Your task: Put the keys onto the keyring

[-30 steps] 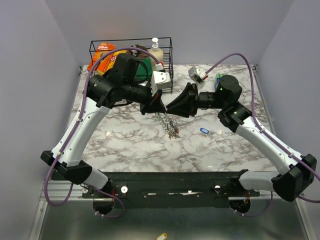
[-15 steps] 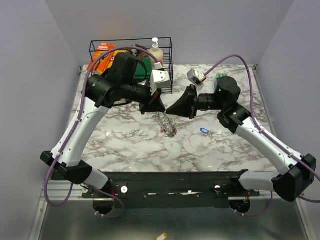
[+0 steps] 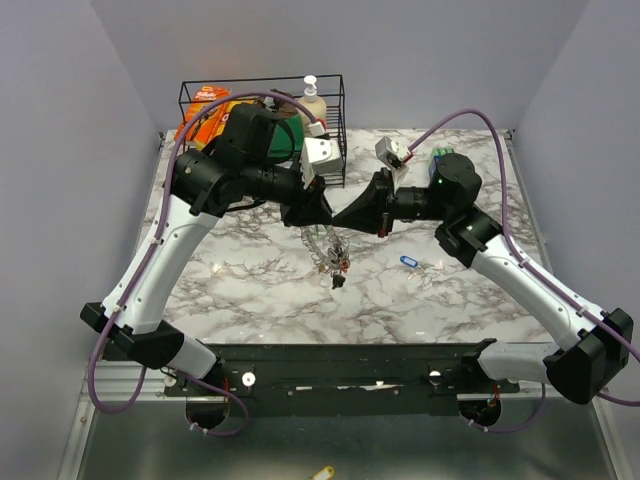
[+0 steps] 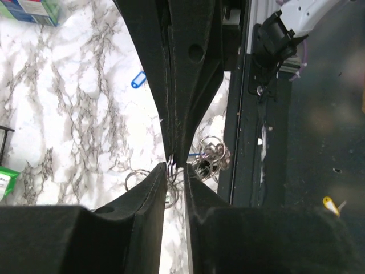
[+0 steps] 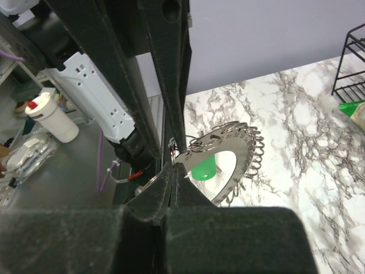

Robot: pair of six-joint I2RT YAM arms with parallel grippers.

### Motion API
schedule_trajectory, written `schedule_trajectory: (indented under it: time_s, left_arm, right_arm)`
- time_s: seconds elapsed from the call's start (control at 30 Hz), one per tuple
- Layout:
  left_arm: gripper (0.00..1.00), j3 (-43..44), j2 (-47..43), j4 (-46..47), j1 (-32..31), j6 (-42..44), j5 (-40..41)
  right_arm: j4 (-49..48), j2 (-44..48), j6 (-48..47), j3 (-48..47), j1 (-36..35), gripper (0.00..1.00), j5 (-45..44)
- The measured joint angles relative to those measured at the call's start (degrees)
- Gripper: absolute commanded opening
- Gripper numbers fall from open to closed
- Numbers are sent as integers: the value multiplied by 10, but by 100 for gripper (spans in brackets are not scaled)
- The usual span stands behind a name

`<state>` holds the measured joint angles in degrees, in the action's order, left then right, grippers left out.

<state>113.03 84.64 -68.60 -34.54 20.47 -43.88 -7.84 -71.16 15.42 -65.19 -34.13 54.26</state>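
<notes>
The keyring (image 3: 325, 250) is a silvery ring strung with many small loops, and it hangs above the table's middle under both fingertips. My right gripper (image 5: 175, 165) is shut on a thin wire loop at its edge. In the right wrist view the keyring (image 5: 239, 145) shows as a numbered flat band with a green key head (image 5: 203, 167) behind it. My left gripper (image 4: 175, 166) faces the right one tip to tip, its jaws slightly apart and holding nothing. Loose rings (image 4: 211, 157) dangle just beyond it. A blue-tagged key (image 3: 406, 261) lies on the marble to the right.
A black wire rack (image 3: 262, 110) at the back left holds orange packets and a soap bottle (image 3: 313, 100). A blue-green box (image 3: 440, 155) sits behind my right arm. The table's near edge is a black rail (image 3: 340, 378).
My left gripper's jaws have parted. My right gripper has shut on the keyring. The bunch now hangs a little lower and further left.
</notes>
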Motion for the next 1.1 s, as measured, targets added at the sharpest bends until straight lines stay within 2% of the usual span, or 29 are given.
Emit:
schedule_trajectory:
  time_s: [0.07, 0.17, 0.4, 0.53, 0.67, 0.83, 1.1]
  left_arm:
    - [53, 0, -1, 16, -1, -10, 3]
    - [60, -2, -6, 45, -1, -35, 9]
    - [64, -60, -61, 165, -1, -118, 46]
    - [66, -147, -125, 276, 6, -179, 71]
    - [75, -257, -199, 396, 16, -245, 85]
    - [75, -336, -248, 535, 40, -327, 75]
    - [71, -411, -238, 769, 64, -484, -33]
  right_arm:
    - [-1, 1, 5, 3, 0, 1, -11]
    - [-3, 7, 16, 14, 0, 1, -32]
    - [-39, 37, 49, 35, 0, 1, -97]
    - [-82, 61, 82, 46, 0, 1, -137]
    - [-144, 86, 127, 75, 0, 1, -171]
    - [-212, 90, 172, 87, 0, 1, -193]
    - [-306, 92, 221, 107, 0, 1, -202]
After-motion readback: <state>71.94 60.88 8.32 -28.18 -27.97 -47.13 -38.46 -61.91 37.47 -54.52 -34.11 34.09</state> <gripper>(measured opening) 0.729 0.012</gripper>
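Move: The keyring hangs from a small ring pinched in the right fingertips, its middle about 5 cm below them, 1 cm ahead and 1 cm to the left. The left fingertips meet the right ones there; from them it lies roughly 5 cm below, 1 cm ahead and 1 cm to the right. On the table, some 35 cm below the right hand, a blue key tag lies about 9 cm ahead and 16 cm to the right, and the green snack bag about 28 cm ahead and 18 cm to the left. The keyring stays pinched by its small ring in the shut right fingers, which lift it about 9 cm and draw it slightly right, tipping upward and swinging a little clockwise. The left fingers, already parting, spread wide around that grip and rise alongside, the wrist rolling some 40 degrees until they point right and slightly up. ##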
